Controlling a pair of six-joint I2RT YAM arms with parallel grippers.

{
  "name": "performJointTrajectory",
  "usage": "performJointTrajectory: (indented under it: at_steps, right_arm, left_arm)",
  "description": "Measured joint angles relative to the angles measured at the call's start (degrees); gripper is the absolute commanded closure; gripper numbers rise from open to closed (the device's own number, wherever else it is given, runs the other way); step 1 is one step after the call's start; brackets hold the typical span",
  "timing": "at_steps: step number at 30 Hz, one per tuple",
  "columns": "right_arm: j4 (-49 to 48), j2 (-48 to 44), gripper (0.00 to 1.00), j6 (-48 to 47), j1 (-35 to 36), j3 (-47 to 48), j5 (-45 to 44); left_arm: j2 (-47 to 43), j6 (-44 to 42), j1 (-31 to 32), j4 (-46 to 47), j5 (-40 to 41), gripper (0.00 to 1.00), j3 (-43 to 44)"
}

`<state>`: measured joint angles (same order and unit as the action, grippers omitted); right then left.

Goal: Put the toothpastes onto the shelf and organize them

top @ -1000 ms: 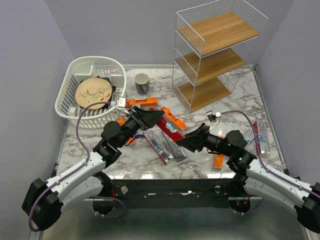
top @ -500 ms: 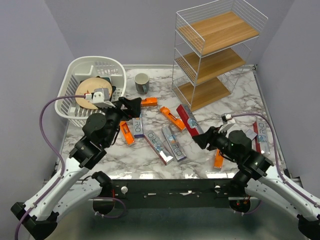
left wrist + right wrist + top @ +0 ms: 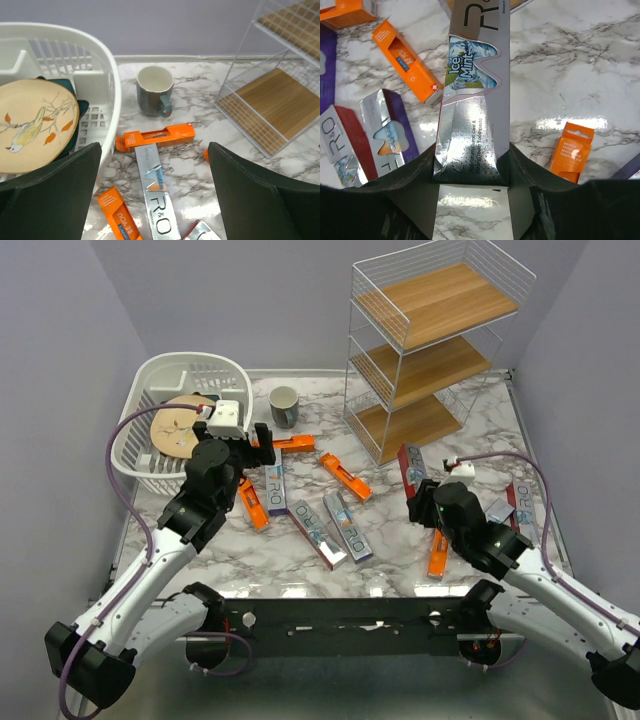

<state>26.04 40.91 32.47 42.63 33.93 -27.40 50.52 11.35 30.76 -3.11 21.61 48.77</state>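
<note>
My right gripper [image 3: 419, 497] is shut on one toothpaste, a silver "Ice Mint" box with red sides [image 3: 475, 95], [image 3: 410, 462], held off the table and pointing away. Other toothpastes lie scattered on the marble: orange ones [image 3: 283, 444], [image 3: 346, 476], [image 3: 437, 553], silver-purple ones [image 3: 347, 525], [image 3: 275, 488] and a red-sided one [image 3: 318, 533]. My left gripper [image 3: 156, 200] hangs open above a silver box [image 3: 159, 212], near an orange box [image 3: 155, 137]; nothing is between its fingers [image 3: 55, 195]. The shelf [image 3: 430, 350] stands at the back right, its wooden boards bare.
A white plastic basket [image 3: 165, 455] holding a bird-painted plate [image 3: 35, 125] sits at the back left, close to my left gripper. A grey mug [image 3: 284, 406] stands between basket and shelf. More silver boxes [image 3: 523, 508] lie near the right table edge.
My right gripper took the red-sided silver box from my left gripper in the air, lowered it and carried it to the right. My left gripper withdrew from the pile toward the basket, staying open.
</note>
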Motion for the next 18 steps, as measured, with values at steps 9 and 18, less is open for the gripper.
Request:
performJointTrajectory:
  at_steps: [9,18]
  right_arm:
    - [-13.9,13.4,0.66,-11.9,-11.4,1.5,4.3]
    - [-32.3,27.9,0.67,-20.6,-23.9,2.6,21.7]
  left_arm:
    - [-5.1,-4.2,-3.3,3.1,-0.7,0.01,-5.4]
    - [-5.6,-5.5,-7.3,6.1,-1.4,0.01,-6.1]
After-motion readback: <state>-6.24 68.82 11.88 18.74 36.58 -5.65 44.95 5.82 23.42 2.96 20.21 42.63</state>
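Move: The bottom shelf, where the toothpaste in my right hand is headed, has its middle about 27 cm straight ahead of that hand and some 12 cm lower. At the shelf's height, an orange box lies about 4 cm back and 7 cm right of the right hand, another (far orange box) about 13 cm ahead and 17 cm left, and a purple toothpaste box level with it, 15 cm left. From my left hand the shelf is roughly 17 cm ahead, 44 cm right and 27 cm down. I drive my right hand forward about 12 cm towards the bottom shelf's open front, sinking some 2 cm on the way. I keep the toothpaste pinched by its near end, far end leading, and the wrist hardly turns. My left hand, empty and wide open, shifts about 5 cm left, away from the shelf and towards the white basket. ##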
